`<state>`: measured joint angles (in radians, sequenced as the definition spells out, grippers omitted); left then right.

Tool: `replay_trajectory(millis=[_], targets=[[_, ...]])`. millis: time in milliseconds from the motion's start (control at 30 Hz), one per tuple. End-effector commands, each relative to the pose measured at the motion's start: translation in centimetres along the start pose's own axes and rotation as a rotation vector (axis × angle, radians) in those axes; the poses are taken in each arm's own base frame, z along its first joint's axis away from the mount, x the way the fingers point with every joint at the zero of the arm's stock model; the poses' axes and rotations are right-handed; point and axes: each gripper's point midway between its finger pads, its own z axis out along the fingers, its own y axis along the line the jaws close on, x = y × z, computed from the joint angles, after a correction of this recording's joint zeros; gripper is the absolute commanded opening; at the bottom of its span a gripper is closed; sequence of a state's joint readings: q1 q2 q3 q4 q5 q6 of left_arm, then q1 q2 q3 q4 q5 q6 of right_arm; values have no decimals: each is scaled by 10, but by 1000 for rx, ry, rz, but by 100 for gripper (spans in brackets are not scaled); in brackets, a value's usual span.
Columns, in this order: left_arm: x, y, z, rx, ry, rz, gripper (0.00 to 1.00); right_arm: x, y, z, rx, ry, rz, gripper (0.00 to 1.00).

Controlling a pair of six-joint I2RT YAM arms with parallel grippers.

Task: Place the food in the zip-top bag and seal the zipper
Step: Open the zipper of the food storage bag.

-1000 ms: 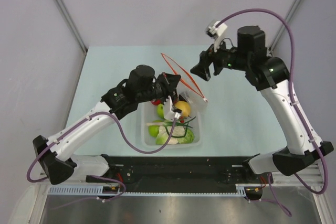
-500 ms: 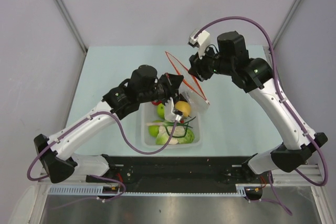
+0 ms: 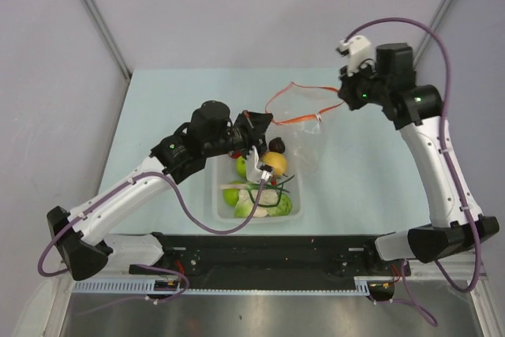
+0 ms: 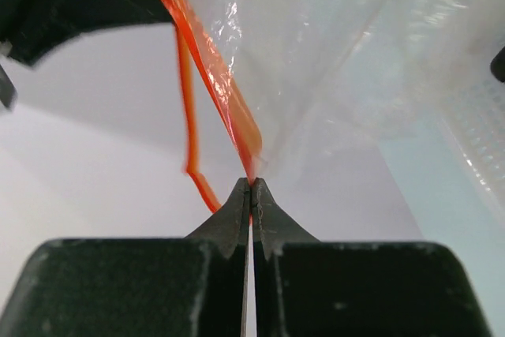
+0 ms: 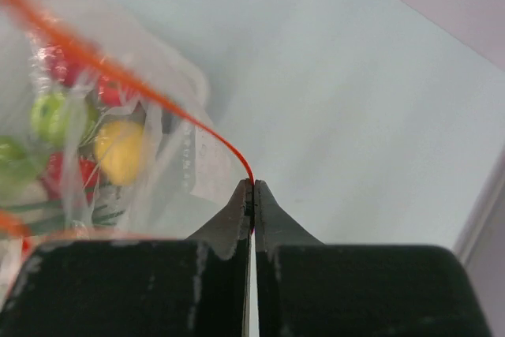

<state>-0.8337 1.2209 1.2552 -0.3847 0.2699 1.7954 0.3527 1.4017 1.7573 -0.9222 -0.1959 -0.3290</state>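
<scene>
The clear zip-top bag [image 3: 304,144] hangs above the table between my two grippers, its mouth spread into a wide loop. My left gripper [image 3: 266,119] [image 4: 251,183] is shut on the red zipper [image 3: 296,120] [image 4: 225,96] at the mouth's left end. At the right end, my right gripper [image 3: 342,94] [image 5: 252,185] is shut on the zipper's [image 5: 197,128] thin edge. The food lies in a white basket [image 3: 215,204] below the bag: a yellow lemon [image 3: 274,163] [image 5: 118,151], green fruits [image 3: 241,166], pale cabbage [image 3: 260,207], green onions [image 3: 272,187]. No food shows inside the bag.
The basket stands near the table's front edge, just ahead of the black rail [image 3: 268,254] that carries both arm bases. Grey walls close in the pale blue table [image 3: 173,104] at the back and on both sides.
My right gripper came in to the bag's mouth, closed on the zipper and pulled it right. The mouth went from a narrow slit to a wide loop. My left gripper kept its hold.
</scene>
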Motion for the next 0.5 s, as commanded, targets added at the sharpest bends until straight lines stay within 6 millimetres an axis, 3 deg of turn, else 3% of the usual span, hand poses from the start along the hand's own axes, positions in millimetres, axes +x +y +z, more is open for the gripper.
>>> replay_trajectory(millis=[0,100,233,300,333,367,400,467], targets=[[-5,-9,2,-10,-45,-71,0,-1,-56,-48,173,-100,124,0],[-11,-35,16,41,-78,-85,0,9,-54,-58,159,-123,176,0],[-20,-61,35,98,-116,-185,4,23,-26,-54,55,-125,224,0],[-29,-63,38,107,-149,-255,19,36,-14,-48,25,-94,245,0],[-35,-65,34,129,-171,-340,36,40,-12,-46,26,-85,250,0],[-39,-64,32,132,-184,-399,44,49,-10,-42,23,-63,259,0],[-43,-61,28,131,-193,-458,61,50,-8,-42,26,-62,262,0],[-53,-62,12,171,-203,-661,71,55,-7,-41,27,-48,273,0]])
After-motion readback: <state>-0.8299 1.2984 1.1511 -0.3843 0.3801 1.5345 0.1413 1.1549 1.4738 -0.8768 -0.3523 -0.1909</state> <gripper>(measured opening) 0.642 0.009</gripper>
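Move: Pinched between both shut grippers, the bag's mouth is centred about 8 cm to the left hand's right and 3 cm ahead, at its height; from the right hand it lies some 8 cm left, level fore and aft. The zipper slider is roughly 10 cm right of the left hand, straight across. The food bin's middle sits about 30 cm below that hand, 2 cm left and 2 cm back, with the yellow pear 3 cm right beneath it. Swinging quickly to the right by about 7 cm, away from the left hand, the right hand keeps its pinch on the right lip, then eases back towards the base and slightly down. The left hand sinks some 9 cm towards the bin, its wrist rolling and its shut fingers opening well over halfway, no longer holding the left lip. ##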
